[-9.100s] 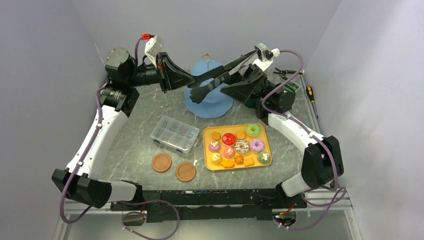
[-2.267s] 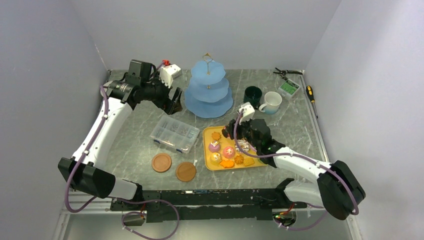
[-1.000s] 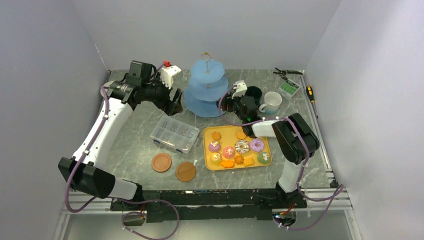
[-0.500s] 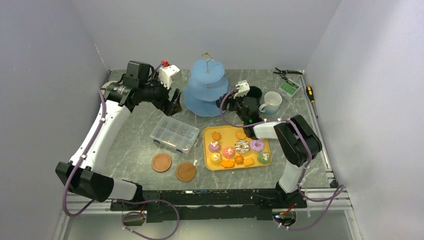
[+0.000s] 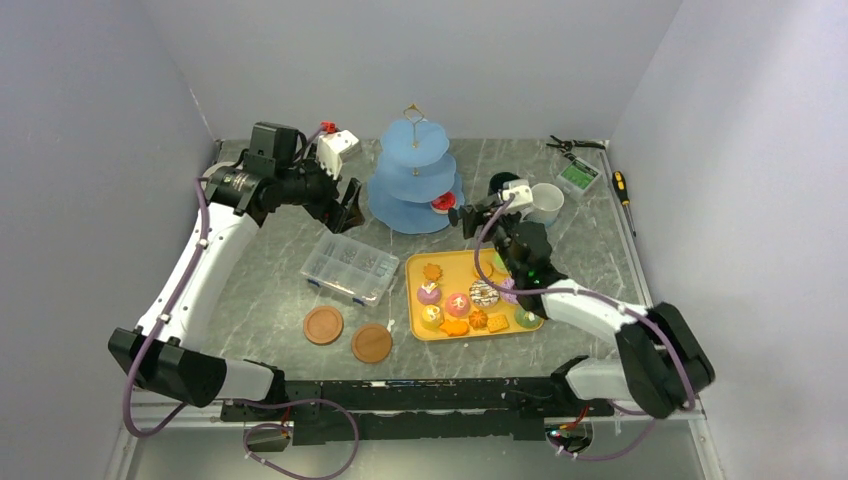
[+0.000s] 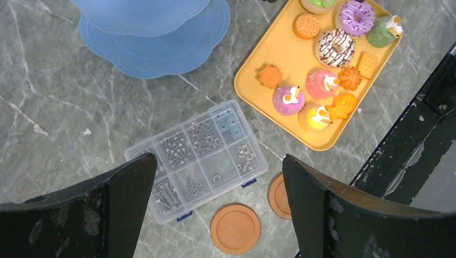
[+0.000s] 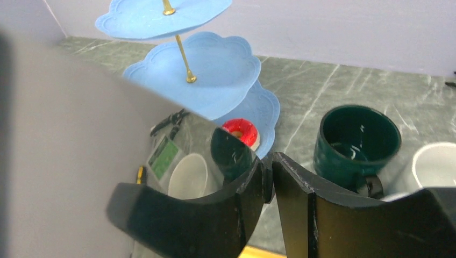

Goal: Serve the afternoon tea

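The light-blue three-tier stand [image 5: 400, 182] stands at the back centre. A red doughnut [image 5: 443, 203] lies on the right edge of its bottom tier, also seen in the right wrist view [image 7: 240, 130]. My right gripper [image 5: 470, 212] hovers just right of that doughnut, part open. Its fingers stand apart, with nothing between them. My left gripper [image 5: 347, 210] hangs open and empty left of the stand. Several toy cakes and biscuits fill the yellow tray [image 5: 412, 295]. The dark-green mug [image 7: 355, 140] and white mug [image 5: 545, 203] stand behind my right wrist.
The clear compartment box [image 5: 348, 267] lies left of the tray, with two brown coasters [image 5: 323, 325] in front of it. Pliers [image 5: 572, 145], a green device [image 5: 578, 175] and a screwdriver [image 5: 620, 185] lie at the back right. Grey walls close in three sides.
The right arm carried the red doughnut from the tray to the stand's bottom tier, left it there and drew back to the right. The left arm has drawn back to the left and opened its gripper.
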You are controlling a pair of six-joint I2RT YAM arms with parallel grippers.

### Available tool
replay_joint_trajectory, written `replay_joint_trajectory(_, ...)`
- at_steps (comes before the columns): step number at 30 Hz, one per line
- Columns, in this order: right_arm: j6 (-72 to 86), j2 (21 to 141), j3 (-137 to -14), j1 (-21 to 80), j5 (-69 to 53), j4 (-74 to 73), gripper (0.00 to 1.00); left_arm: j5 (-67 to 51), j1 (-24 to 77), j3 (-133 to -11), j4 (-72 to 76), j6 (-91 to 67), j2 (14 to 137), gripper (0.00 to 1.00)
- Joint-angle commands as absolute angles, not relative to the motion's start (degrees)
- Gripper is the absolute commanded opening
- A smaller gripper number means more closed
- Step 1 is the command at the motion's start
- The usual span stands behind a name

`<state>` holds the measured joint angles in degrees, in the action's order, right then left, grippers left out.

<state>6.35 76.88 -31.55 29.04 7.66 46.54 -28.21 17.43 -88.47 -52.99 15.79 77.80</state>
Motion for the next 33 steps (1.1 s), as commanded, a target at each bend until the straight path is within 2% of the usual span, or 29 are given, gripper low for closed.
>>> replay_joint_trajectory(1,9.0,67.7,-27.6,30.5,16.2,37.3,0.69,-30.7,17.3,-89.9,-52.7,16.7,75.5,0.93)
replay_joint_trajectory(12,11.3,55.8,-23.6,30.6,29.2,22.9,0.7,-32.4,17.3,-90.9,-53.1,16.4,75.8,0.92)
replay_joint_trajectory(23,13.3,54.0,-19.7,30.6,31.5,21.8,0.72,-33.6,17.3,-91.5,-53.2,15.9,75.7,0.92)
replay_joint_trajectory(33,13.8,58.2,-18.0,30.5,27.8,28.3,0.74,-33.6,17.3,-92.2,-53.0,15.7,76.2,0.92)
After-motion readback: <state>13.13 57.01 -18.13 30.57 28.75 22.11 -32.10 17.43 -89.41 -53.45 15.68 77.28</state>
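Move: The green donut, in the tray's far right corner, lies about 5 cm back and 5 cm right of the right hand, some 17 cm lower. The round biscuit is roughly 5 cm to the donut's left and 2 cm nearer the base; the purple donut is 7 cm behind it and 2 cm right. The dark green mug stands about 11 cm ahead and 5 cm right of the hand. From the left hand the green donut is some 35 cm right, 2 cm ahead and 26 cm down. Heading for the green donut with the tongs still gripped, the right hand leaves the cake stand and swings right and back, then sinks more steeply beside the tray's far right corner: about 10 cm right, 7 cm back and 8 cm down in all. The wrist turns some 20 degrees clockwise and tips about 15 degrees down, bringing the tongs' black tips close above the donut; no touch can be made out. ##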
